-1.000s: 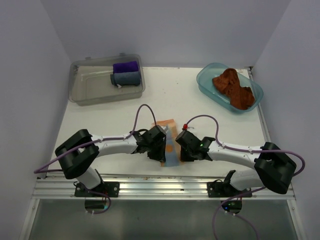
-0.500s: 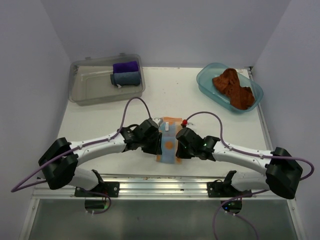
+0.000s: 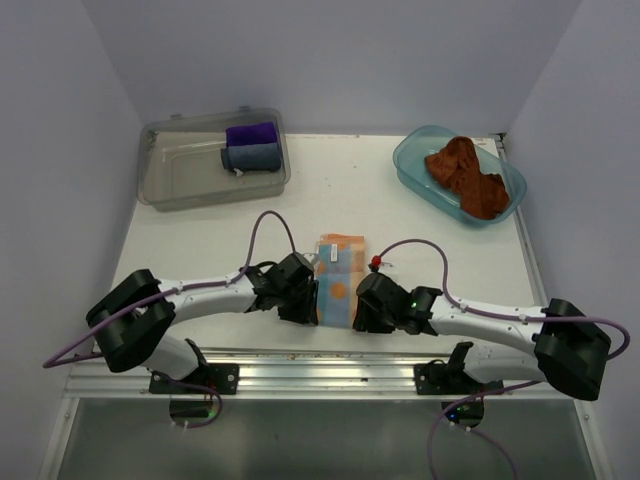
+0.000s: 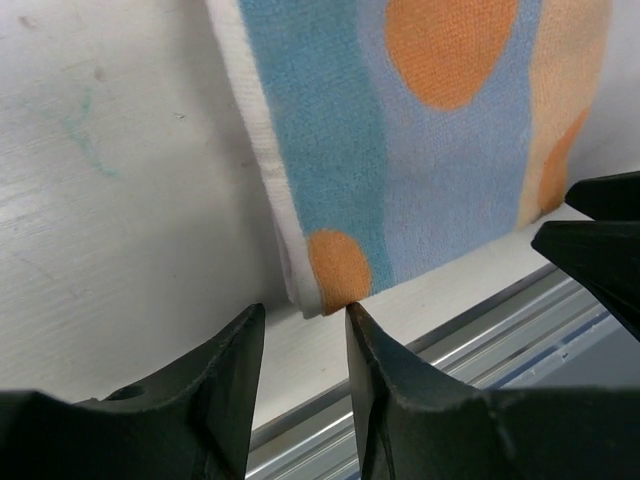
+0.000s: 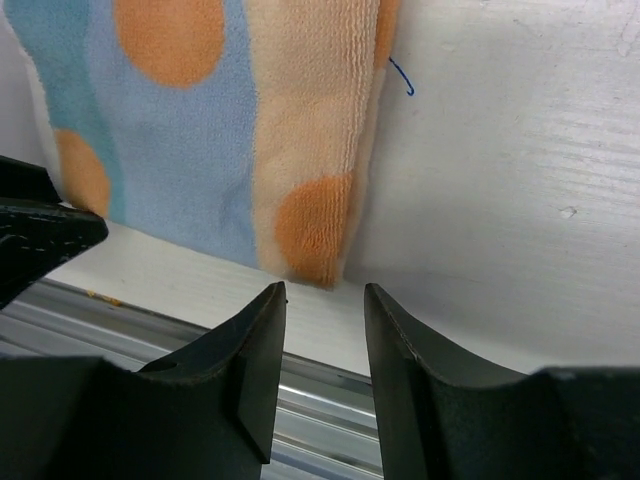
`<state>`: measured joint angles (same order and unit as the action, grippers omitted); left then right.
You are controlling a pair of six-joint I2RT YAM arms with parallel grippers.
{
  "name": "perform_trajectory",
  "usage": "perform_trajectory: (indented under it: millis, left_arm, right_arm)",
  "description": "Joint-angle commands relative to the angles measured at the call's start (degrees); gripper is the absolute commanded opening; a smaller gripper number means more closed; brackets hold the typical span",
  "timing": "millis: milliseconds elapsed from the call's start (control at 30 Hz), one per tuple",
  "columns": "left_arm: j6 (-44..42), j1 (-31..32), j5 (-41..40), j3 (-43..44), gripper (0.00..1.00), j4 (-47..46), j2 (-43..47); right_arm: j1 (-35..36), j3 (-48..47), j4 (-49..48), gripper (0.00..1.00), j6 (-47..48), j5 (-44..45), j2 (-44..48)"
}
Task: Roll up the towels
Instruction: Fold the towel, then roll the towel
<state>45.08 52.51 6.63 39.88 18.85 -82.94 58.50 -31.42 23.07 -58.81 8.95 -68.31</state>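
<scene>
The patterned pale blue, orange and white towel (image 3: 338,280) lies flat on the table near its front edge, folded into a narrow strip. My left gripper (image 4: 303,322) stands open just behind the towel's (image 4: 400,150) near left corner, nothing between its fingers. My right gripper (image 5: 325,300) is open too, just short of the towel's (image 5: 210,130) near right corner. In the top view the left gripper (image 3: 311,302) and right gripper (image 3: 357,310) flank the towel's near end. The rust-brown towel (image 3: 468,176) lies crumpled in a blue tub (image 3: 410,160) at the far right.
A clear plastic bin (image 3: 180,180) at the far left holds a rolled purple cloth (image 3: 251,133) and a rolled grey-blue cloth (image 3: 251,157). The metal rail (image 3: 330,368) runs along the table's front edge just in front of both grippers. Cables arch over each wrist.
Both grippers have let go of the patterned towel and opened. The towel, lifted and bunched between them before, now lies flat on the table. Both wrists have moved only a little.
</scene>
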Motion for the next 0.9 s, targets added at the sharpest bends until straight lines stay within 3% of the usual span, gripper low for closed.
perform_trajectory:
  millis: [0, 233, 567, 867]
  left_arm:
    - [1.3, 0.0, 1.3, -1.3, 0.42, -4.9, -1.3]
    - [2.1, 0.0, 1.0, -1.6, 0.33, -5.8, -2.0]
    - [3.2, 0.0, -0.1, -0.2, 0.00, -3.7, -1.6]
    - [4.1, -0.5, -2.2, 5.9, 0.00, 3.4, 1.9]
  right_arm:
    - [0.3, 0.8, -3.5, 0.41, -2.3, 0.9, -0.8]
    - [0.4, 0.7, -5.8, 0.31, -1.8, 0.9, -3.3]
    - [0.4, -0.5, -2.8, 0.00, -2.1, 3.3, -1.9]
    - [0.3, -4.7, 2.8, 0.00, -0.3, 6.0, 0.5]
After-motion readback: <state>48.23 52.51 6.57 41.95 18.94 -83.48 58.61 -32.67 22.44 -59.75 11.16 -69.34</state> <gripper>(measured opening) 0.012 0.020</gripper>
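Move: The towel lies folded in a narrow strip, its near corners just under my fingertips: the near left corner about 1 cm right of my left hand and 1 cm below, the near right corner some 1 cm ahead, 1 cm left of and 1 cm below my right. The towel's middle is roughly 11 cm ahead and 7 cm right of my left hand, 12 cm ahead and 5 cm left of my right. Its white label lies about 19 cm ahead and 5 cm right of my left hand. Both my half-open grippers settle down over the towel's two near corners, about 1 cm, the left also easing some 1 cm right, the right a touch forward and left. There I shut the fingers fully, pinching a corner in each hand, then start up and slightly forward together, rising about 1.5 cm, with hardly any wrist turn. ##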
